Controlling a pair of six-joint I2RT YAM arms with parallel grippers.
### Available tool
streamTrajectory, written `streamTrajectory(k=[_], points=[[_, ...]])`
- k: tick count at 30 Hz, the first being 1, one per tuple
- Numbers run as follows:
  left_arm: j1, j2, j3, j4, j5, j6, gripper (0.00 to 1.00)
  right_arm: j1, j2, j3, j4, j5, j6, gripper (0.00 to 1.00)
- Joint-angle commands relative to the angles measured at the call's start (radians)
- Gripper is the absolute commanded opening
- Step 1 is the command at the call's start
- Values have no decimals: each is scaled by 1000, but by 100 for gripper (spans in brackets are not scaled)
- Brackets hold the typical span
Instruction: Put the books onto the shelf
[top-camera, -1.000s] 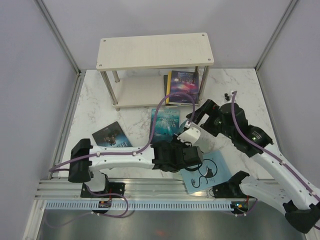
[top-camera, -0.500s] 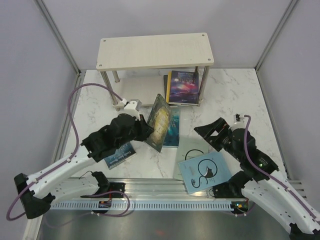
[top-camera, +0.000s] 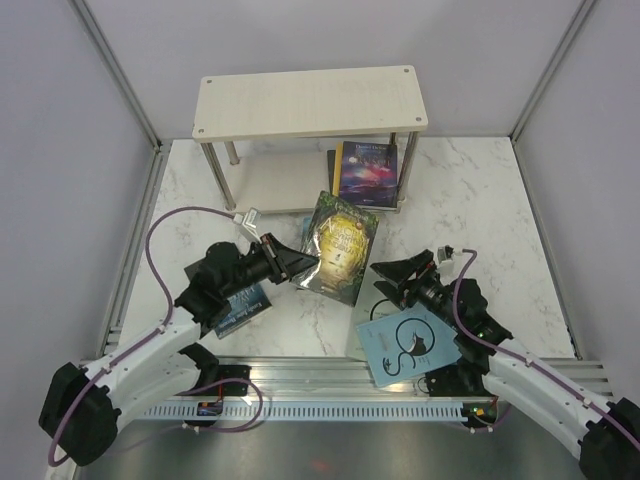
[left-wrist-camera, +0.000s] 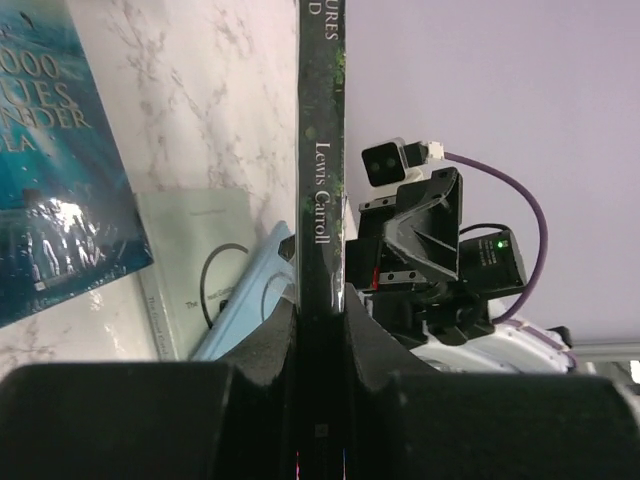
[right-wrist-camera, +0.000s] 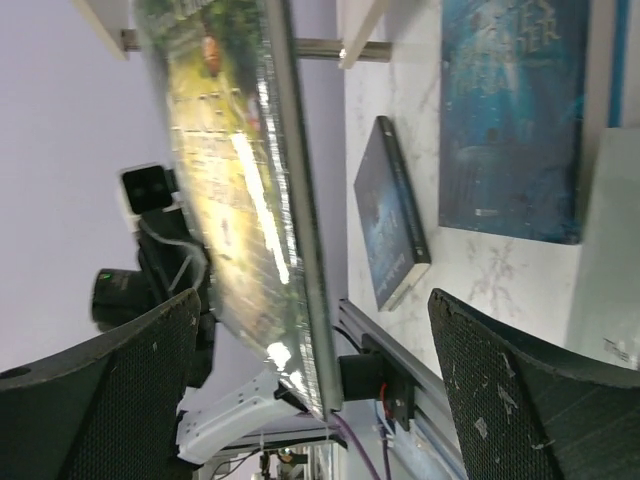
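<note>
My left gripper (top-camera: 298, 266) is shut on the spine edge of a dark green book (top-camera: 342, 246) and holds it tilted above the table. In the left wrist view its spine (left-wrist-camera: 322, 180) runs up from between the fingers (left-wrist-camera: 268, 345). My right gripper (top-camera: 397, 276) stands open just right of that book; the book is still beyond the tips of its wide pads (right-wrist-camera: 530, 390). The shelf (top-camera: 310, 100) stands at the back, with a dark blue fantasy book (top-camera: 365, 172) on a small stack on its lower board (top-camera: 275, 180). A pale blue cat book (top-camera: 408, 345) lies on a grey one (top-camera: 372, 300).
A teal book (right-wrist-camera: 510, 120) lies flat on the marble under the lifted book. A dark blue book (top-camera: 240, 305) sits partly under my left arm. The metal rail (top-camera: 330, 385) runs along the near edge. Grey walls close in both sides.
My left arm has swung from the table's middle to the left and lifted the green book, now tilted cover-up. My right arm drew back toward the near edge and faces the book.
</note>
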Motion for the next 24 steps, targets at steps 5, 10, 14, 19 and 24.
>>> streamTrajectory(k=[5, 10, 14, 19, 24], points=[[17, 121, -122, 691, 111, -310, 2, 2, 103, 35, 254, -51, 37, 96], [17, 181, -127, 774, 102, -327, 2, 17, 146, 27, 286, -43, 34, 88], [17, 210, -139, 806, 76, -327, 2, 49, 158, 32, 332, -20, 37, 74], [17, 236, -151, 835, 42, -329, 2, 77, 175, 58, 358, -14, 23, 60], [17, 282, -169, 903, -10, -358, 2, 112, 212, 87, 415, -9, 22, 48]])
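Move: The green Lewis Carroll book hangs from my left hand by its spine, its middle some 4 cm ahead of that hand, 6 cm to the right and about level. From my open right hand its middle is roughly 9 cm left, 4 cm ahead and 6 cm higher. On the table 15 cm below my right hand, the dark blue book lies 13 cm ahead and 11 cm left, the pale green one 2 cm back and straight under, and the light blue one 10 cm back and 8 cm right. I bring my right hand up about 4 cm and 3 to 4 cm left to the book's free edge, swinging slightly counter-clockwise and closing its fingers to half open so they straddle the edge. My left hand keeps its pinch on the spine and rolls some 20 degrees, lifting the book's free side; it dips about 2 cm, comes back up, and shifts 1 to 2 cm right. ##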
